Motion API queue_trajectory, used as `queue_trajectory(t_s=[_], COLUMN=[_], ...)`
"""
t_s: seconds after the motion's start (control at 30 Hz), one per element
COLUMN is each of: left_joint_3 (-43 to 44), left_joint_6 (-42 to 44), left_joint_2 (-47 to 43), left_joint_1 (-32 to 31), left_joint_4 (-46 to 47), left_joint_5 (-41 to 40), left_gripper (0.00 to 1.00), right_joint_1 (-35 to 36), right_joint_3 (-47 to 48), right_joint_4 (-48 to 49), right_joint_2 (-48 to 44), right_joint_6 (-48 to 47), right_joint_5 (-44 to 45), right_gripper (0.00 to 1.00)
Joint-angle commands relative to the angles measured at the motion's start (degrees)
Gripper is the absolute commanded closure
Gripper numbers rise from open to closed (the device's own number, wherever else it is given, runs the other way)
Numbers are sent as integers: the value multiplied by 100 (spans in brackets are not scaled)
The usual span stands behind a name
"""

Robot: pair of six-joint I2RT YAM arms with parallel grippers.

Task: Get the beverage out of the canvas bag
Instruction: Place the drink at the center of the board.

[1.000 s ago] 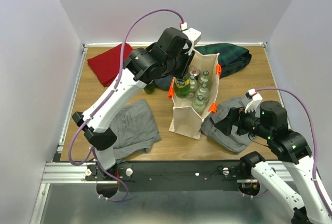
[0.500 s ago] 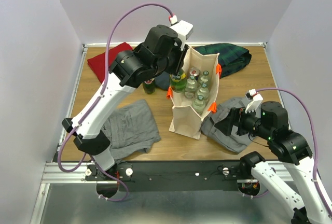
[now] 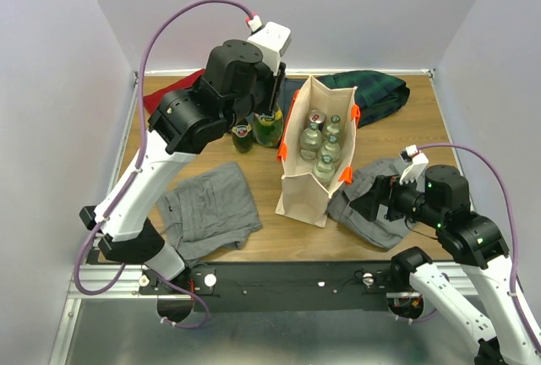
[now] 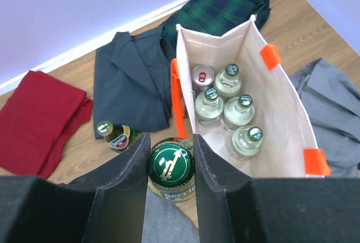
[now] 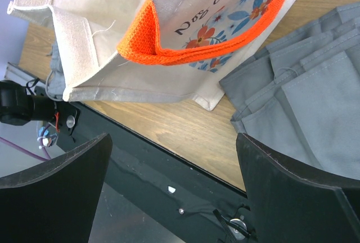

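Observation:
The canvas bag [image 3: 306,181] stands upright mid-table, beige with orange handles, also in the left wrist view [image 4: 278,105] and the right wrist view [image 5: 129,35]. Inside it stand several clear bottles [image 4: 242,108] and a can [image 4: 203,76]. My left gripper [image 3: 271,117] [image 4: 170,143] is shut on the neck of a green Perrier bottle [image 3: 269,128] [image 4: 171,164], the beverage, held in the air just outside the bag's left wall. My right gripper [image 3: 364,204] [image 5: 174,147] hangs open by the bag's near right corner, holding nothing.
A second green bottle [image 3: 243,138] [image 4: 115,135] stands on the wood left of the held one. Around it lie a red cloth [image 4: 39,116], a dark blue garment [image 4: 126,80], a green plaid cloth [image 3: 380,95], and grey clothes [image 3: 211,204] [image 3: 359,220].
My left arm has lifted the green bottle out of the bag's near left part and carried it leftward past the bag's wall. The right arm has not moved.

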Motion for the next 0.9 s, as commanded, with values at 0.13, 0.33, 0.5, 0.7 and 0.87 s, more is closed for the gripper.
queue_trajectory(t_s=[0.13, 0.33, 0.5, 0.7, 0.87], left_joint_3=[-506, -1524, -2123, -2844, -3538], left_joint_6=[222, -32, -138, -217, -261], left_joint_2=[-476, -652, -731, -775, -828], left_joint_1=[51, 377, 623, 772, 851], left_joint_4=[1008, 1544, 1896, 2467, 3170], left_joint_5=[-784, -582, -468, -336, -248], left_gripper=[100, 100, 100, 100, 100], right_joint_1=[15, 24, 15, 15, 24], right_joint_3=[-67, -75, -84, -84, -84], right_joint_4=[33, 33, 32, 32, 24], right_joint_2=[21, 48, 65, 109, 153], right_joint_6=[31, 31, 40, 48, 66], right_joint_5=[109, 100, 109, 127, 153], right_gripper=[0, 0, 0, 0, 0])
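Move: Beneath the left hand, which already holds a green drink bottle high up, the free patch of board it is bound for lies about 7 cm ahead, 2 cm left and some 45 cm down. The drink already standing is roughly 9 cm ahead and 8 cm left of the hand; the canvas bag's middle is about 6 cm ahead and 15 cm right, both about 35 cm below. From the right hand, that patch lies some 22 cm ahead, 29 cm left and 23 cm down. Lowering the held bottle towards the bare board between the standing drink and the canvas bag, the left hand first eases a little left, then sinks about 14 cm in all while reaching some 6 cm forward. It ends about 3 cm farther left, the wrist turned roughly 10 degrees counter-clockwise and tipped slightly down, fingers keeping their grip near the bottle's neck. ##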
